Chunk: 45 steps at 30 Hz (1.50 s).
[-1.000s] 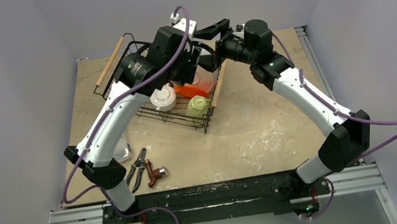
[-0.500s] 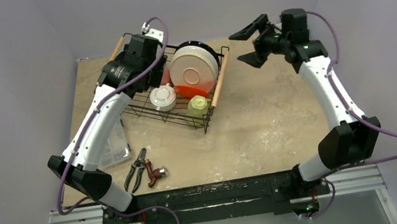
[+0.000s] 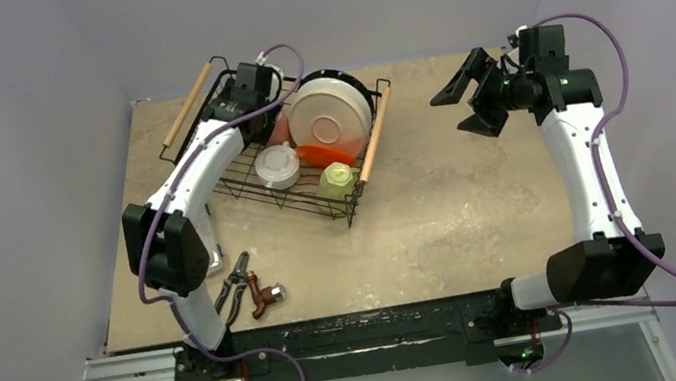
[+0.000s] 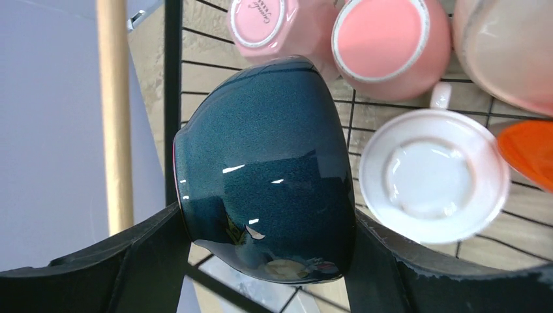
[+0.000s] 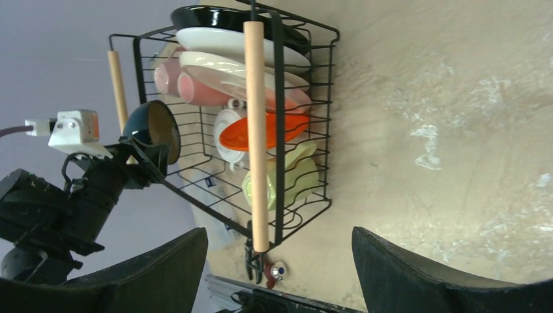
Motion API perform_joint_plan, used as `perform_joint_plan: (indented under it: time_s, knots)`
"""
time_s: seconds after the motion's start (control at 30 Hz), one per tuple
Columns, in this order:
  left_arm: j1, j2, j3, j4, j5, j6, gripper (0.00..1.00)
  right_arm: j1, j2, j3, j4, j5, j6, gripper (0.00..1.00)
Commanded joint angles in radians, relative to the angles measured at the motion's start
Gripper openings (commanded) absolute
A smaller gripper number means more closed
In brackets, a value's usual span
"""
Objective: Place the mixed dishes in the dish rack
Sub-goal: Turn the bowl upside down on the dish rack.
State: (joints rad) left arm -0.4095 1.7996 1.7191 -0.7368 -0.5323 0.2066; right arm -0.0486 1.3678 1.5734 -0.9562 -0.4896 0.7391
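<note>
In the left wrist view my left gripper is shut on the small dark bowl, which lies on its side above the dish rack at its left side, beside a wooden handle. In the rack are two pink mugs, an upturned white mug, a red plate, a cream plate and a yellow-green mug. My right gripper hangs open and empty to the right of the rack, well apart from it.
Pliers and a red-handled tool lie on the table in front of the rack. A clear plastic box sits partly behind my left arm. The rack's right wooden handle faces my right gripper.
Both grippers were over the rack's back. My left gripper moved to the rack's left side with the bowl. My right arm swung away to the right, its jaws a little wider.
</note>
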Motion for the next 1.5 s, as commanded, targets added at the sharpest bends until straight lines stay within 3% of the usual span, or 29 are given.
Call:
perform_joint_plan:
  time_s: [0.0,0.3,0.6,0.83,0.93,1.0,1.2,1.27,1.47]
  knots:
    - [0.034,0.05,0.028,0.153,-0.058,0.073,0.0,-0.018,0.016,0.056,-0.073,0.024,-0.101,0.81]
    - [0.063,0.11,-0.041,0.179,-0.142,0.077,0.0,-0.037,0.032,0.007,-0.047,0.004,-0.088,0.81]
    - [0.112,0.121,-0.131,0.189,-0.13,0.078,0.0,-0.062,0.043,-0.006,-0.044,-0.007,-0.099,0.81]
    - [0.117,0.149,-0.16,0.193,-0.173,0.076,0.13,-0.072,0.038,-0.04,-0.027,-0.023,-0.1,0.81]
    - [0.119,0.162,-0.168,0.207,-0.191,0.082,0.22,-0.075,0.038,-0.044,-0.026,-0.021,-0.105,0.81]
    - [0.12,0.169,-0.165,0.208,-0.197,0.08,0.34,-0.077,0.037,-0.051,-0.023,-0.024,-0.105,0.81]
    - [0.12,0.161,-0.1,0.041,-0.064,-0.031,0.92,-0.084,0.036,-0.054,-0.018,-0.031,-0.109,0.81]
    - [0.118,0.144,-0.089,-0.008,-0.013,-0.062,0.99,-0.086,0.037,-0.058,-0.01,-0.037,-0.105,0.81]
    - [0.12,0.104,-0.061,-0.107,0.093,-0.117,1.0,-0.087,0.026,-0.097,0.018,-0.054,-0.091,0.81]
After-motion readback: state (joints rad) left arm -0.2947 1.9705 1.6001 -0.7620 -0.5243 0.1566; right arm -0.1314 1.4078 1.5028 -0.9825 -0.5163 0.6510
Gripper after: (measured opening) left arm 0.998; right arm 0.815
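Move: Near the rack's front-left part, the left hand still grips the bowl; the bare spot for the bowl is about 6 cm to its left, 2 cm ahead and some 12 cm below. The white cup stands level with this hand, about 6 cm to its right, and the nearer pink mug about 10 cm ahead and 6 cm right, both some 13 cm lower. From the right hand the bowl's spot is roughly 50 cm left, 12 cm ahead and 20 cm down. Sinking about 11 cm into the rack, the left hand carries the bowl down left of the white cup, easing forward slightly, then sliding nearly 7 cm left as its fingers tip further down. After a brief stop it opens wide around the bowl, easing back a little and tipping to some 15 degrees in all. Empty, the right hand drifts down 4 cm and a little right. ##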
